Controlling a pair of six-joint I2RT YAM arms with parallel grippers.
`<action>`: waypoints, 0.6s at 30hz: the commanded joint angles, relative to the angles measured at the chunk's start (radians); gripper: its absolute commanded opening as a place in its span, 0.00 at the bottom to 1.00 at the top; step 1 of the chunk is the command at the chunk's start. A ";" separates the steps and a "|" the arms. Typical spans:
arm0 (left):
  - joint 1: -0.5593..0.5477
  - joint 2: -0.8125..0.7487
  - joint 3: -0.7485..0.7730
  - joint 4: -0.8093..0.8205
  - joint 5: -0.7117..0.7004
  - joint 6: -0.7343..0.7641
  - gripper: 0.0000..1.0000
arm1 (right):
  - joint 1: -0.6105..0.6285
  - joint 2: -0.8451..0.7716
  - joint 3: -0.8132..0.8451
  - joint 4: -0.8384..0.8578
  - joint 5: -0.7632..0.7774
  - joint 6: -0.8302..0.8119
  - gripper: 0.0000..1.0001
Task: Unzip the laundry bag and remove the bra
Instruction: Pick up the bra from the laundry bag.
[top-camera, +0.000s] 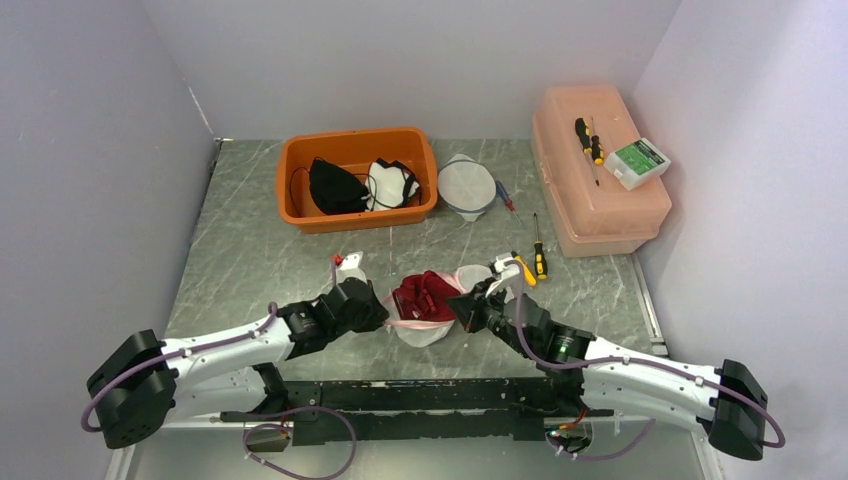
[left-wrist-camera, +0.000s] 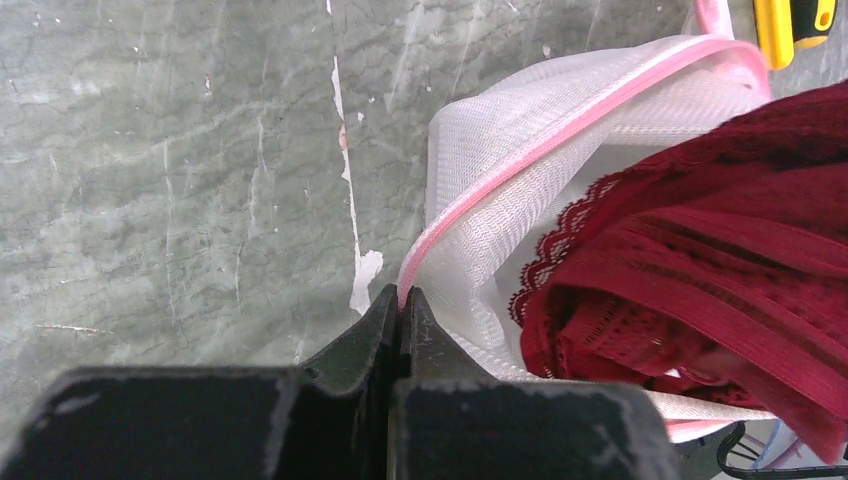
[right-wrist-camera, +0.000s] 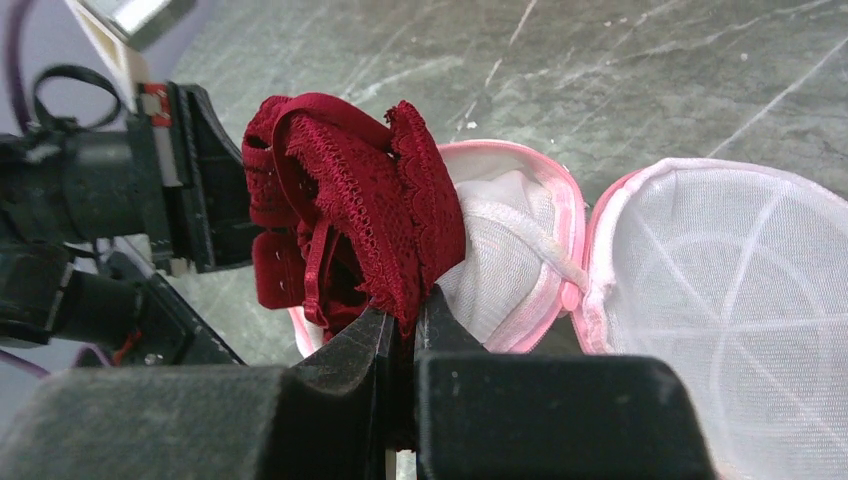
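Note:
A white mesh laundry bag (top-camera: 425, 328) with pink zip trim lies unzipped at the table's front middle, its lid half (right-wrist-camera: 740, 300) flipped to the right. A dark red lace bra (top-camera: 424, 296) bulges up out of the open half. My left gripper (left-wrist-camera: 402, 300) is shut on the bag's pink rim (left-wrist-camera: 520, 165) at the left side. My right gripper (right-wrist-camera: 410, 318) is shut on the bra's lace edge (right-wrist-camera: 380, 190), with the bag's cup (right-wrist-camera: 510, 255) just behind it. In the top view both grippers flank the bag, left gripper (top-camera: 372, 312) and right gripper (top-camera: 470, 308).
An orange bin (top-camera: 357, 178) with dark and white garments stands at the back. Beside it lies another round mesh bag (top-camera: 466, 185). A pink plastic box (top-camera: 596, 170) with tools and a green-labelled box is at the right. Yellow screwdrivers (top-camera: 539, 260) lie near the bag.

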 joint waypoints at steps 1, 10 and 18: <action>0.002 0.006 -0.011 -0.013 -0.017 -0.002 0.03 | 0.001 -0.065 0.005 0.089 0.038 0.026 0.00; 0.002 -0.206 0.053 -0.140 -0.013 0.081 0.89 | 0.001 -0.094 -0.003 0.029 0.000 -0.069 0.00; 0.003 -0.376 0.176 -0.177 0.009 0.369 0.94 | 0.002 -0.127 -0.019 0.014 -0.046 -0.143 0.00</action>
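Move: The left fingers are still shut on the laundry bag's pink rim. From them the bunched bra lies about 8 cm to the right, 3 cm ahead and 3 cm higher. The right fingers already hold the bra's right end; its middle is some 7 cm left, 2 cm ahead and 4 cm below them. The bag lies 7 cm left of the right hand, level with it and 10 cm lower; its mesh lid is 9 cm ahead, 2 cm right and 12 cm down. After a brief hold the left hand opens wide to let go of the bag's rim, then rises at growing speed by about 9 cm, easing 2 cm to its left while its fingertips tip up some 10 degrees, and ends open beside the bra. Meanwhile the right hand keeps its pinch on the bra and raises it slowly by about 2 cm over the bag's mouth, tilting up slightly. ##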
